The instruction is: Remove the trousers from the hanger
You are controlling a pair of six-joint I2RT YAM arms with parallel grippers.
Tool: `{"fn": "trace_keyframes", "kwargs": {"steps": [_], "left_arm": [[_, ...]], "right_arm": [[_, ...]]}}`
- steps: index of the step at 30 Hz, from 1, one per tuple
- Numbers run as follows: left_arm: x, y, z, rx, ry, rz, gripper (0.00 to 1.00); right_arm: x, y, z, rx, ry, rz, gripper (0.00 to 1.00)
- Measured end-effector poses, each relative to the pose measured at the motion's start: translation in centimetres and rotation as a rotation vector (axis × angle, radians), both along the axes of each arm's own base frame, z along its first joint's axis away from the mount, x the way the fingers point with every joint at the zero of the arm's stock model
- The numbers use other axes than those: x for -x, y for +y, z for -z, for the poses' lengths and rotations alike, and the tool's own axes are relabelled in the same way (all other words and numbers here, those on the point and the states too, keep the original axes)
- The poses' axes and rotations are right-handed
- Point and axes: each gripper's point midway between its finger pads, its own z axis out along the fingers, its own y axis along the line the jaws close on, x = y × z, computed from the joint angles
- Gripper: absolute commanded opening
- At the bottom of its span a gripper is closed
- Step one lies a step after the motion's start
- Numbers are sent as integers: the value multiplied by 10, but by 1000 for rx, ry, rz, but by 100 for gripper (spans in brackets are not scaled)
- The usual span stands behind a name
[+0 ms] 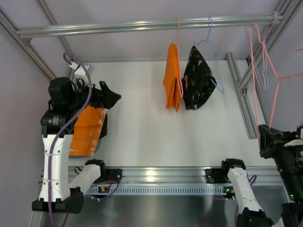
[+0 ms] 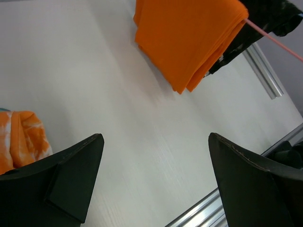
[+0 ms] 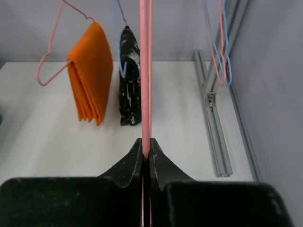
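Observation:
The trousers [image 1: 85, 130], orange with whitish marks, lie crumpled on the white table under my left arm; a corner shows in the left wrist view [image 2: 23, 142]. My left gripper [image 1: 112, 96] is open and empty above the table [image 2: 155, 138], to the right of the trousers. My right gripper [image 1: 262, 137] is shut on the wire of a bare pink hanger [image 1: 273, 106], which rises toward the right end of the rail. In the right wrist view the jaws [image 3: 146, 142] pinch the pink wire [image 3: 145, 71].
A plain orange folded garment [image 1: 173, 78] hangs on another pink hanger [image 1: 178, 33] from the top rail [image 1: 142, 24]. Beside it, a black speckled garment [image 1: 198, 78] hangs on a light blue hanger. More pink and blue hangers [image 1: 260, 61] hang by the right frame.

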Motion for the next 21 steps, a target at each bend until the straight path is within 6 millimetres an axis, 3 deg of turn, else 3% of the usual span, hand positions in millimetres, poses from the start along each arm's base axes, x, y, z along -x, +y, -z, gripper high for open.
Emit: {"fn": "trace_keyframes", "kwargs": {"steps": [4, 7, 11, 14, 18, 21], "left_arm": [[-5, 9, 18, -51, 60, -38, 98], [-5, 15, 30, -78, 110, -61, 98], [-3, 20, 36, -104, 132, -87, 98], [6, 24, 33, -125, 107, -97, 98], [19, 28, 21, -149, 37, -110, 98], [25, 29, 17, -155, 11, -112, 98]], "right_arm": [[-15, -17, 29, -4, 92, 108, 0], [-43, -24, 60, -20, 258, 128, 0], [-90, -28, 79, -40, 433, 116, 0], [-120, -27, 83, -41, 504, 85, 0], [-156, -30, 68, -4, 483, 53, 0], [-172, -30, 58, 27, 435, 22, 0]]}}
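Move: The right hand holds the empty pink hanger upright; its goal, the rail's right end, lies about 37 cm ahead, 12 cm right and 15 cm above. The spare hangers dangle there, some 36 cm ahead and 13 cm right, a little higher than the hand. The black trousers hang roughly 38 cm ahead, 10 cm left. From the left hand, the rail's right end is about 25 cm ahead, 55 cm right and 20 cm up. Right hand carries empty hanger about 17 cm forward, dipping, towards the rail's right end; left hand drifts left. ##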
